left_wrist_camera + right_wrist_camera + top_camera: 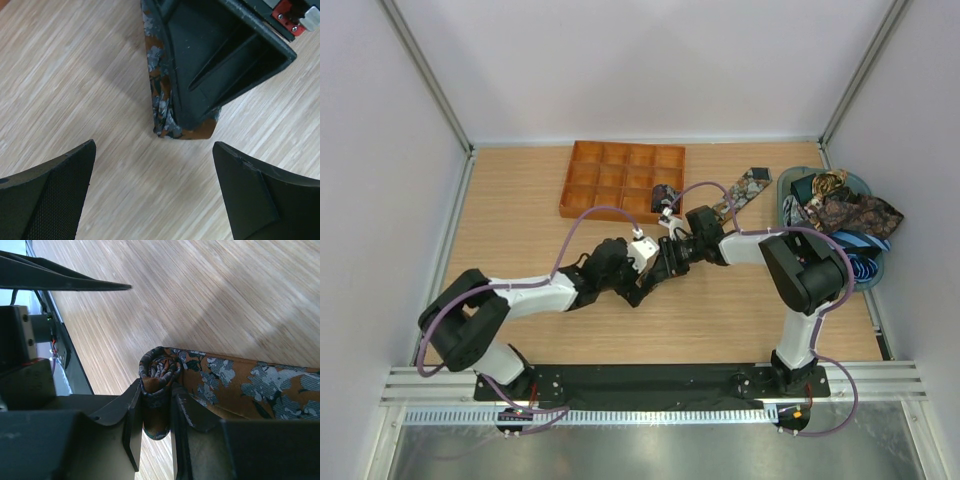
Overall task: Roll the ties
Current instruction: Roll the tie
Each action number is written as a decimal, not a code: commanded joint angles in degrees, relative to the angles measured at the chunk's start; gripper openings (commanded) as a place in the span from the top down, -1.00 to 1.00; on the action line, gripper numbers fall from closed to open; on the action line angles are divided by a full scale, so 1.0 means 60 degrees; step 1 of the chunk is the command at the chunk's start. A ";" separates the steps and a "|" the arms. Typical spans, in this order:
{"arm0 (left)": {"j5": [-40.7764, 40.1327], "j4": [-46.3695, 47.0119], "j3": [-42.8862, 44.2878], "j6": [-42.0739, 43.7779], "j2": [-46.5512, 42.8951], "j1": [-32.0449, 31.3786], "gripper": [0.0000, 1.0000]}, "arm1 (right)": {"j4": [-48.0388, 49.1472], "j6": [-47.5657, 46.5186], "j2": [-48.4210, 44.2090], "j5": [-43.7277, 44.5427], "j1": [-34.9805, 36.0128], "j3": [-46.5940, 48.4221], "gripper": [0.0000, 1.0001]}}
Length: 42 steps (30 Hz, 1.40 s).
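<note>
A brown paisley tie (745, 187) lies flat on the wooden table and runs under my right arm. Its narrow end is wound into a small coil (160, 367), and my right gripper (157, 390) is shut on that coil. The unrolled length (250, 385) trails off to the right. In the top view the right gripper (672, 252) sits mid-table. My left gripper (648, 282) is just in front of it, open, its fingers wide apart over bare wood (154, 150) with nothing between them. Ahead of it are a right finger (210, 65) and the tie's edge (160, 100).
An orange gridded tray (620, 180) stands at the back, just beyond the grippers. A teal bin (790, 185) at the right holds several loose ties, some paisley (855, 212) and some blue striped (865, 255). White walls close in the table.
</note>
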 commanded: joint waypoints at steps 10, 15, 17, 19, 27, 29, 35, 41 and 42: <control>0.0736 0.0856 0.1331 0.0944 0.1401 -0.0255 -1.00 | -0.0562 -0.0417 0.0429 0.1130 -0.0002 0.0014 0.47; 0.0328 0.1105 0.1375 0.0973 0.1943 -0.0387 -0.92 | -0.0576 -0.0432 0.0429 0.1144 0.0012 0.0043 0.47; 0.0210 0.1207 0.1346 0.0915 0.2075 -0.0387 -0.82 | -0.0576 -0.0432 0.0429 0.1115 -0.0002 0.0043 0.48; 0.0224 0.1412 0.1346 0.0827 0.2236 -0.0387 -0.73 | -0.0576 -0.0417 0.0415 0.1100 -0.0002 0.0073 0.47; -0.0083 0.1296 0.1551 0.0710 0.2487 -0.0387 -0.25 | -0.0576 -0.0403 0.0356 0.1114 -0.0002 0.0043 0.47; -0.0244 0.1164 0.1449 0.0652 0.2312 -0.0387 -0.08 | -0.0591 -0.0403 0.0327 0.1158 0.0012 0.0043 0.38; -0.0171 0.0638 0.1170 0.0373 0.2076 -0.0416 0.29 | -0.0650 -0.0315 0.0269 0.1261 -0.0002 0.0073 0.11; -0.0230 -0.0110 0.1316 0.0139 0.2076 -0.0445 0.38 | -0.1088 -0.0271 -0.0375 0.1685 0.0012 0.0058 -0.08; -0.0216 -0.0357 0.1360 0.0138 0.2091 -0.0445 0.40 | -0.1118 -0.0285 -0.0449 0.1773 -0.0002 0.0029 -0.08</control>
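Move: The rolled-up end of the tie sits low over the table, pinched in the right hand's fingers. From the open left hand it lies about 5 cm to the right, 2 cm ahead and 3 cm lower. The tie's unrolled tail runs off forward-right, its middle roughly 13 cm ahead and 12 cm right of the roll. In the tray, the finished roll stands about 20 cm beyond the held roll and 2 cm to its right. The left fingers close from wide open to a bit under half, coming to grip the tie roll beside the right fingers, after the hand slides about 4 cm right and then sinks some 2–3 cm. The right hand keeps its pinch at first; once the left has nearly closed, it opens partway and edges about 1 cm forward. ##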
